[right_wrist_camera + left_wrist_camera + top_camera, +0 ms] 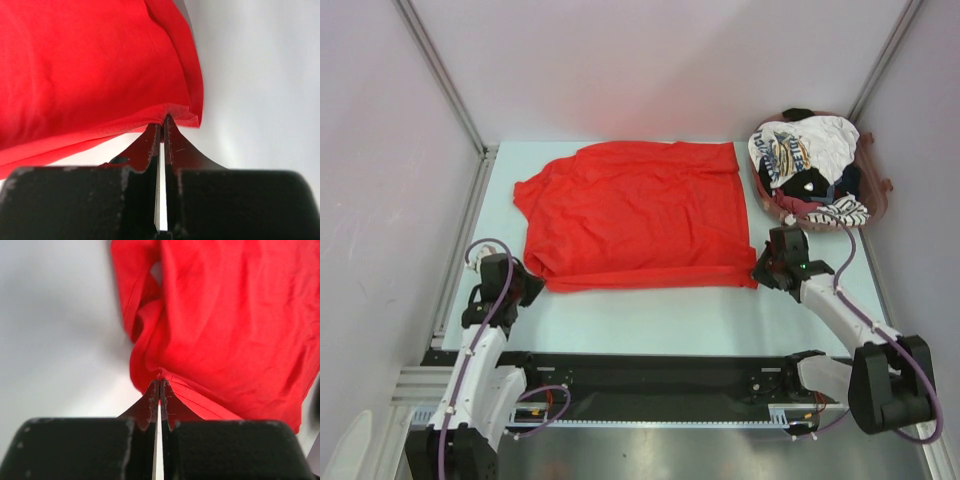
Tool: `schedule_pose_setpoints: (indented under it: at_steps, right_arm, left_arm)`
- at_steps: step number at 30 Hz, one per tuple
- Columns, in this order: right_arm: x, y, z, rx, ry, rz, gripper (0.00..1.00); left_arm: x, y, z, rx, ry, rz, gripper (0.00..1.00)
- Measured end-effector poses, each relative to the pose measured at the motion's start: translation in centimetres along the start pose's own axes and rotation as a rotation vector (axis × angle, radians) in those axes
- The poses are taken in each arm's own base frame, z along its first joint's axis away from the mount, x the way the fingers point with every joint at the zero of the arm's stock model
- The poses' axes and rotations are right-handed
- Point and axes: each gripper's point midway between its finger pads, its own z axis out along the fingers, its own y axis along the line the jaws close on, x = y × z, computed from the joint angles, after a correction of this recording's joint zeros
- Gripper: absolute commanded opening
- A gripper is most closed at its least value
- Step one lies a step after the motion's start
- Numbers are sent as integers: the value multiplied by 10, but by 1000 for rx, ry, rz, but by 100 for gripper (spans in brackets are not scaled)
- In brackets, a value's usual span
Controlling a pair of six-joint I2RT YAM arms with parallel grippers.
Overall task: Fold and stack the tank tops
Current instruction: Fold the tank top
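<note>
The large red tank top lies spread on the pale table, its near hem folded in a band along the front. My left gripper is shut on the tank top's near left corner; in the left wrist view the fingertips pinch the red hem. At the near right corner my right gripper is shut on the cloth, and the right wrist view has its tips biting the red edge. Other tank tops, white printed, striped and dark, are piled at the back right.
The pile sits in a reddish basket at the table's far right corner. Grey walls with metal posts enclose the table on the left, back and right. A black rail carrying the arm bases runs along the near edge.
</note>
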Motion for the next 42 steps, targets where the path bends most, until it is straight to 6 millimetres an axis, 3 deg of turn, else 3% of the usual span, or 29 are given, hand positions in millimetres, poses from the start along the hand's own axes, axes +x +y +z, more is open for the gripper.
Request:
schedule_pose_setpoints:
  at_steps: [5,14,26,33,42]
  right_arm:
    - [-21,13,9,24,-30,-58,0]
    - [-61,27,28,77,-64,-98,0]
    - [-97,37,61,99,-60,-79,0]
    - [-107,43,85,112,-44,-77,0]
    - [-118,48,96,111,-48,-73,0]
  left_arm:
    - [-21,-20,3,42,-55,17,2]
    - [-26,-25,32,4,-20,30,0]
    - [-59,-67,61,49,-46,38,0]
    - [-64,-78,82,38,-27,47,0]
    - [-74,-91,99,29,-25,54,0]
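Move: Both hands already pinch the ends of the tank top's raised near edge, a few centimetres above the table. The middle of its far edge lies about 40 cm ahead and 27 cm to the right of the left hand; from the right hand it is some 40 cm ahead and 22 cm left. The laundry basket's middle is roughly 28 cm ahead and 14 cm to the right of the right hand, slightly above it. Together both hands carry the pinched near edge forward over the tank top towards its far edge, low above the table, for about 15 cm, fingers staying shut on the cloth all the way. The left hand lifts a centimetre or two as it goes and stays that much higher, while the right rises about as much and sinks back to its starting height, rolling less than 10 degrees with its left side down and drawing close beside the laundry basket. ##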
